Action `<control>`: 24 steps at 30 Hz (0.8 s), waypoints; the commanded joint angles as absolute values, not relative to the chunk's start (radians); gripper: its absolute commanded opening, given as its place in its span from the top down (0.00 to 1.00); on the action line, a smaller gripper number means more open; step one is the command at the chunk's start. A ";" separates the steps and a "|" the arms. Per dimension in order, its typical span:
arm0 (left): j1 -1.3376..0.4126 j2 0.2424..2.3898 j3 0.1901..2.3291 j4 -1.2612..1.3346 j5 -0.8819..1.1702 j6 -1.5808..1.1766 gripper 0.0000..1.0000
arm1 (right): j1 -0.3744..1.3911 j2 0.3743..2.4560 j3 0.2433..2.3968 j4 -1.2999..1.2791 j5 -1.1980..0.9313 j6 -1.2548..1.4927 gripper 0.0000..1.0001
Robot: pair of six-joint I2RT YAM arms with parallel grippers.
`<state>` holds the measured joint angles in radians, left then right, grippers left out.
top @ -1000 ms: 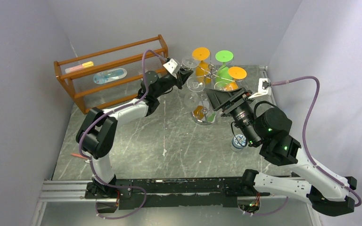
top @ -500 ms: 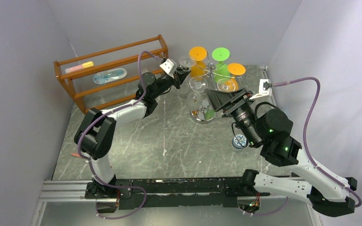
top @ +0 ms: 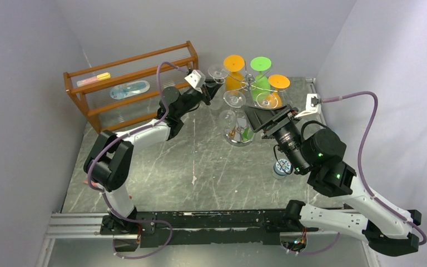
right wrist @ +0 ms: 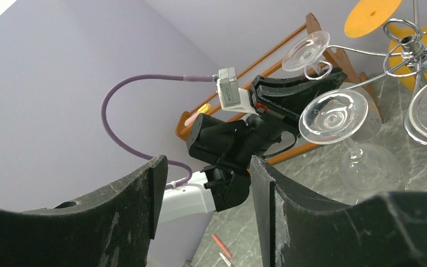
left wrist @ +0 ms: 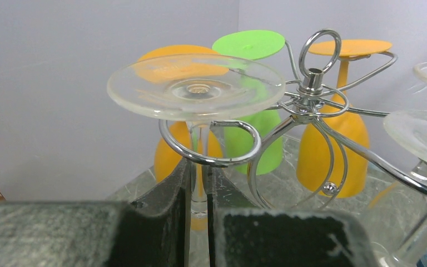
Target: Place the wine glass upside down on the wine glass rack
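Observation:
The clear wine glass (left wrist: pixel 195 86) is upside down, its round foot on top. My left gripper (left wrist: pixel 199 186) is shut on its stem, just under a curled arm of the chrome wine glass rack (left wrist: pixel 311 83). The stem passes through that curl, with the foot right above the wire. In the top view the left gripper (top: pixel 211 89) is at the rack's (top: pixel 248 83) back left, and the glass foot (top: pixel 218 72) shows above it. My right gripper (top: pixel 258 119) hangs open by the rack's right side, and in its wrist view the right gripper (right wrist: pixel 205 167) holds nothing.
Orange glasses (top: pixel 234 62), a green glass (top: pixel 261 63) and clear glasses (top: pixel 234 99) hang on the rack. The orange-brown wooden shelf (top: pixel 128 89) stands at the back left. A small blue-and-white object (top: pixel 282 167) lies under the right arm. Pens (right wrist: pixel 222 246) lie at the table's left.
My left gripper has drawn a little to the left with the wine glass. The rack's hanging glasses have shifted slightly. The right arm has stayed put.

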<state>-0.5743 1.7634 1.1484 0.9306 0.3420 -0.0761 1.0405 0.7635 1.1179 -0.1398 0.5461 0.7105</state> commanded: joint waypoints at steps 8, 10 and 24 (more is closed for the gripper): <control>-0.568 1.714 1.115 1.027 0.477 -0.034 0.95 | 1.040 0.749 1.095 -0.123 0.554 0.719 0.40; -0.569 1.721 1.125 1.000 0.491 -0.030 0.95 | 1.040 0.749 1.095 -0.123 0.551 0.722 0.40; -0.568 1.703 1.086 0.951 0.445 -0.046 0.56 | 1.041 0.735 1.089 -0.124 0.557 0.726 0.40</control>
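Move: My left hand still pinches the stem of an upside-down clear wine glass. The rack's curl is some 2 cm above those fingers, about 1 cm back and 1 cm right, just under the glass's foot. The orange glass hangs about 6 cm ahead and 6 right; the other clear glass about 9 back and 5 right; the rack's centre post about 2 back and 10 right. From my right hand the curl lies roughly 22 cm ahead, 10 left and 12 below. I draw my left hand back about 2 cm and lower it nearly as far, turning it slightly clockwise (some 5 degrees), so the held stem settles within the curl and the foot comes down onto the wire. Once the hand has slowed low down, I open the fingers to let go of the stem, and stay there around it. ##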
